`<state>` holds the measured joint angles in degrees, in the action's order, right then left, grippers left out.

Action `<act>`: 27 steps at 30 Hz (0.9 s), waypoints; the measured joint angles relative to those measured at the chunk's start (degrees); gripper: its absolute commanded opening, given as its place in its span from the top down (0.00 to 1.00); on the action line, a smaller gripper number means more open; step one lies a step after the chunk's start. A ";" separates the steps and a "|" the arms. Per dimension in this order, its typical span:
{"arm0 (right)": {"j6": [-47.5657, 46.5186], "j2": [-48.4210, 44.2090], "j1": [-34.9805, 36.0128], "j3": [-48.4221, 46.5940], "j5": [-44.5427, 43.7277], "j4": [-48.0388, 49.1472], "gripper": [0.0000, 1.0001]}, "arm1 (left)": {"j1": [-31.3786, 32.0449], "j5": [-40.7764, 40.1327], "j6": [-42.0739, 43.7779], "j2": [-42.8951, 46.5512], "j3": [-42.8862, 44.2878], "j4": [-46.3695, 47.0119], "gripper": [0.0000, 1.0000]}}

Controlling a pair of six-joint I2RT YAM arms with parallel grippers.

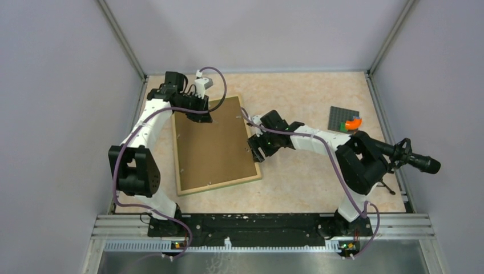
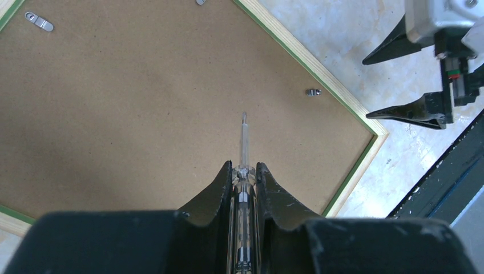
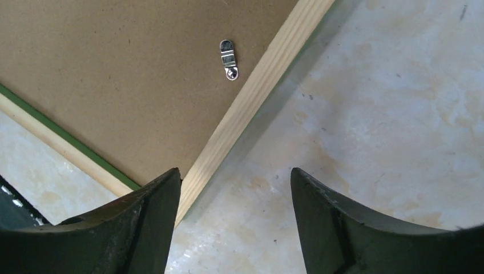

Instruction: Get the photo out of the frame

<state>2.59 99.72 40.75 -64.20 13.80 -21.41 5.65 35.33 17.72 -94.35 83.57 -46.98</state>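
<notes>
The frame (image 1: 214, 145) lies face down on the table, its brown fibreboard back up and a thin green border round it. The photo is hidden under that back. My left gripper (image 1: 197, 111) hovers over the frame's far end, shut on a clear-handled screwdriver (image 2: 244, 142) whose tip points at the board. A small metal clip (image 2: 313, 92) sits near the frame's edge, and a second clip (image 2: 39, 21) lies further off. My right gripper (image 1: 255, 147) stands open beside the frame's right edge (image 3: 251, 97), nothing between its fingers, one finger (image 3: 154, 217) over the wooden rim. A clip (image 3: 228, 59) lies just ahead.
A grey baseplate (image 1: 344, 120) with orange and green pieces sits at the back right. A black cylindrical object (image 1: 414, 157) juts out at the right edge. A black rail (image 1: 257, 222) runs along the near edge. Grey walls close in three sides.
</notes>
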 measured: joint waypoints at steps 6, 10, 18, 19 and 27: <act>0.37 4.37 1.79 -0.52 -1.18 1.73 0.62 | -0.02 0.02 -0.04 0.04 0.00 0.00 1.00; -2.03 6.14 2.25 -3.26 -1.62 1.66 0.84 | -0.35 0.00 -0.04 1.03 -0.94 -0.09 1.00; -11.82 9.90 -2.86 -11.13 -3.04 0.20 1.00 | -2.19 0.04 0.26 3.21 -1.60 -0.24 1.00; -14.64 10.78 -4.22 -12.52 -3.26 0.20 1.00 | -2.45 0.07 0.37 3.23 -1.62 -0.26 1.00; -33.29 18.99 -8.94 -21.42 -5.09 -1.44 0.81 | -3.10 1.62 3.06 3.23 -1.64 -1.90 1.00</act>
<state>-30.70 118.72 31.81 -85.62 8.71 -22.85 2.55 36.95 20.78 -91.11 81.93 -48.88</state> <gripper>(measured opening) 0.044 0.216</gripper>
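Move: The right hand's half-open fingers hang over the frame's right rim near its near-right corner. The rim lies about 2 cm to the hand's left, 1 cm back and roughly 3 cm below; the corner is some 6 cm back and 1 cm left. A metal clip on the backing sits about 5 cm ahead and 4 cm left. From the left hand, that rim spot is roughly 11 cm back, 17 cm right and 15 cm down. No firm touch shows at the start, and at the end the right fingers are clear of the frame. They close to shut as the hand dips 2–3 cm and eases left at the right rim, then it sweeps some 15 cm forward and slightly right, away from the near-right corner, the wrist turning about 30 degrees so the tips swing forward. The left hand keeps the screwdriver, drifting about 2 cm left. ##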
